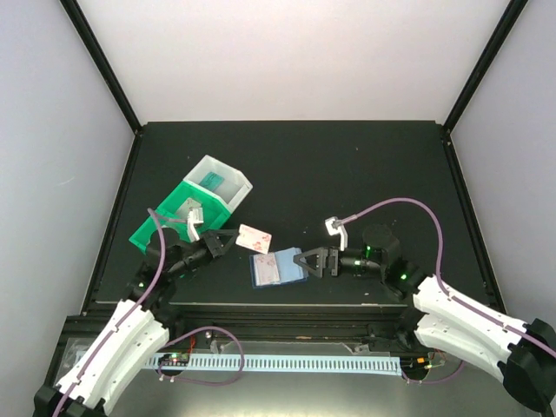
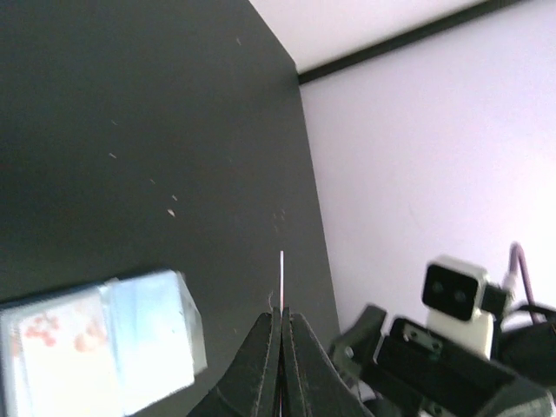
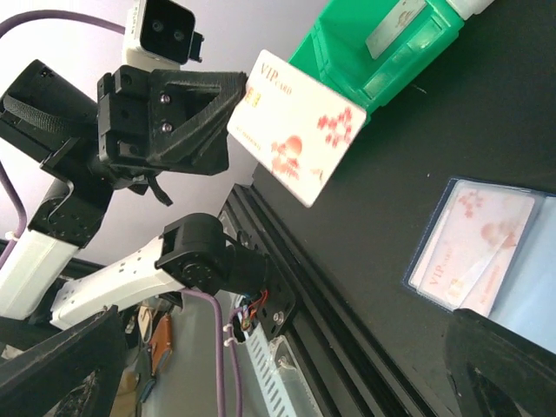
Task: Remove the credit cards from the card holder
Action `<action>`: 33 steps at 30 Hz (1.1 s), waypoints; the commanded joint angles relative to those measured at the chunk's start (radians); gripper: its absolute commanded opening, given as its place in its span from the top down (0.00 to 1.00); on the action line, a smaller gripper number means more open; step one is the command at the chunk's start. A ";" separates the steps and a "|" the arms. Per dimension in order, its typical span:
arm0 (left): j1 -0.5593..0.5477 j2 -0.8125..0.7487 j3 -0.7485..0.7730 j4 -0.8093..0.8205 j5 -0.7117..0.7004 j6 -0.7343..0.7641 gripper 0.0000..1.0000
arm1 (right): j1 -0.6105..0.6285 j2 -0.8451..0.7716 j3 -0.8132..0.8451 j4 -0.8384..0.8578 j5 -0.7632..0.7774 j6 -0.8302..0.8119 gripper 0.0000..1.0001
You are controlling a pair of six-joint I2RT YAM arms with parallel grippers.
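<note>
The card holder (image 1: pixel 278 268) lies open on the black table, pale blue side up, with pale credit cards (image 3: pixel 473 236) printed with red blossoms still tucked in it. My left gripper (image 1: pixel 232 241) is shut on one corner of another white, red-flowered credit card (image 1: pixel 254 236), held in the air just left of and above the holder. In the left wrist view that card (image 2: pixel 281 276) shows edge-on between the closed jaws (image 2: pixel 282 314); the holder (image 2: pixel 95 347) is at lower left. My right gripper (image 1: pixel 304 261) stands open at the holder's right edge, nothing between its fingers (image 3: pixel 508 365).
A green bin (image 1: pixel 174 221) and a white bin (image 1: pixel 224 181) sit at the back left behind the left arm. A pale card-like thing (image 3: pixel 395 22) lies in the green bin (image 3: pixel 382 61). The table's near rail (image 3: pixel 347 295) runs just below the holder.
</note>
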 commanded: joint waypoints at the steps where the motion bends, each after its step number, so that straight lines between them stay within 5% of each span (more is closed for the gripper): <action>1: 0.034 -0.038 0.069 -0.078 -0.181 -0.030 0.98 | -0.004 -0.035 0.012 -0.051 0.046 -0.026 0.00; 21: 0.211 -0.065 0.252 -0.253 -0.699 0.086 0.98 | -0.004 -0.162 -0.011 -0.148 0.028 -0.059 0.00; 33: 0.264 -0.027 0.219 -0.203 -0.798 0.115 0.99 | -0.003 -0.225 -0.035 -0.175 0.027 -0.056 0.00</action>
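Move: The middle green compartment, with a floral card already in it, lies about 13 cm to the left of the card-holding left gripper, 8 cm ahead and some 16 cm below. From that gripper, the white compartment is roughly 17 cm ahead and 7 cm left, the lower green one 21 cm left and 1 cm ahead, and the open card holder 11 cm right and 8 cm back. From the right gripper, the middle compartment is about 31 cm left and 15 cm ahead. Keep the floral card pinched and swing the left gripper about 18 cm left, away from the card holder and towards the middle green compartment, going forward some 5 cm in the first half and rising about as much; turn the wrist roughly 55 degrees counter-clockwise on the way. Ease the wide-open right gripper a few centimetres right, back and up. ##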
